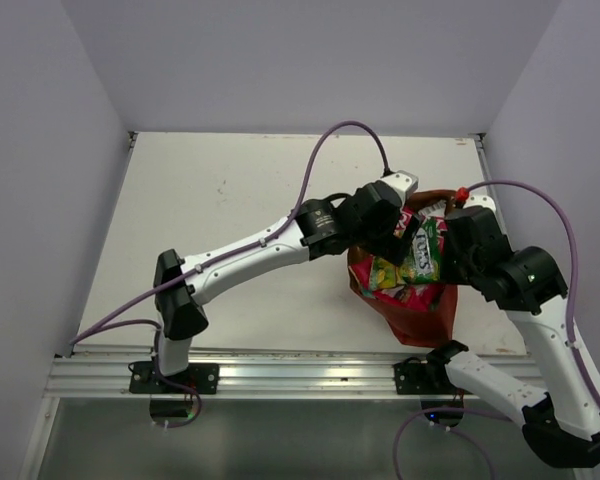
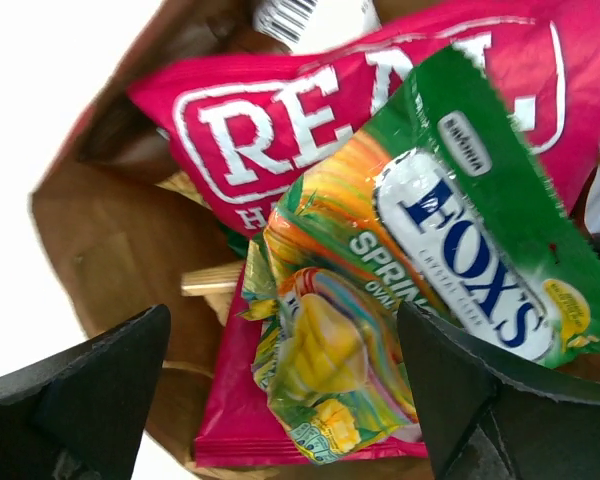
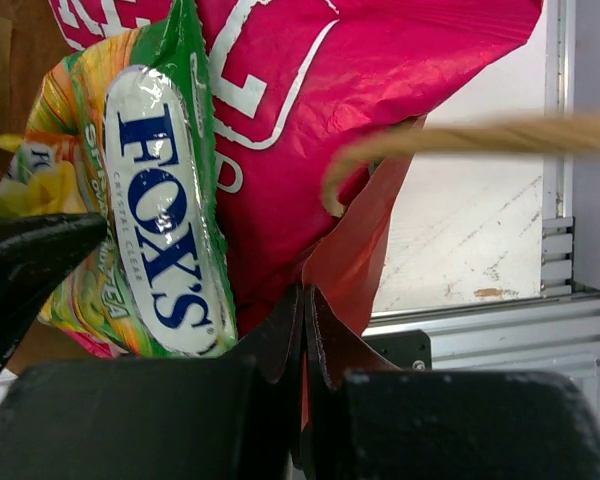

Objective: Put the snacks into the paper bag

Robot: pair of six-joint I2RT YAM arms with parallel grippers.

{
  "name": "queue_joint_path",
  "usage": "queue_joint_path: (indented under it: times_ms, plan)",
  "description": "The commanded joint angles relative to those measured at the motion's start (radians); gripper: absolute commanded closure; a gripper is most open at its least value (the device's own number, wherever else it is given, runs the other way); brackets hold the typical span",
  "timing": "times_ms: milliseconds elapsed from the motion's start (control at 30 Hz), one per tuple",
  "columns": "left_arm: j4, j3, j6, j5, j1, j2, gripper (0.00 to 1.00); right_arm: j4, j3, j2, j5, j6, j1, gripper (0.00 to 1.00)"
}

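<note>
The reddish-brown paper bag stands at the table's near right, with snacks sticking out of its mouth. My left gripper hovers over that mouth, open; in the left wrist view my left gripper straddles the low end of the green-yellow packet without pinching it. That packet rests on the pink-red "REAL" packet inside the brown bag interior. A white packet corner shows at the back. My right gripper is shut on the paper bag's red rim, beside the green-yellow packet and the pink-red packet.
The bag's twisted handle arcs blurred across the right wrist view. An aluminium rail runs along the near table edge just below the bag. White table surface spreads left and behind, bounded by grey walls.
</note>
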Motion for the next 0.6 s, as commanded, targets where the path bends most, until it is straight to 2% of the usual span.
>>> queue_joint_path:
  times_ms: [0, 167, 300, 467, 567]
  plan:
    - [-0.015, 0.030, 0.011, -0.137, -0.015, -0.071, 0.00, 0.102, 0.010, 0.000, -0.032, 0.006, 0.004, 1.00]
    - [0.066, -0.145, -0.058, -0.243, -0.001, -0.203, 0.00, 0.105, 0.010, 0.000, -0.036, 0.006, 0.004, 1.00]
    - [0.035, -0.220, -0.115, -0.239, 0.051, -0.212, 0.00, 0.106, 0.010, 0.000, -0.036, 0.006, 0.004, 1.00]
    - [0.083, -0.344, -0.130, -0.203, 0.068, -0.219, 0.00, 0.108, 0.012, 0.000, -0.036, 0.006, 0.003, 1.00]
    - [0.100, -0.393, -0.147, -0.187, 0.079, -0.208, 0.06, 0.106, 0.012, -0.002, -0.037, 0.004, 0.004, 1.00]
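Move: The left hand is open over the paper bag's mouth. The bag's left rim lies about 9 cm to its left, 2 cm farther out and 6 cm lower; the Fox's packet is just below it, some 3 cm right, 1 cm back and 5 cm down, and the red packet beneath is about 5 cm right, 3 cm out and 8 cm down. From the right hand, that left rim lies roughly 18 cm left, 6 cm ahead and 2 cm lower. The left hand, its fingers already wide open, leaves the Fox's packet and travels about 9 cm to its left and some 3 cm forward towards the paper bag's left rim, rising a couple of centimetres first and then sinking about 6 cm, while the wrist turns some 15 degrees counter-clockwise. It ends still open, with one finger out over the bare table and the other over the Fox's packet on the bag side, so that the left rim runs between them, while the right hand keeps its pinch on the right rim, almost still. ##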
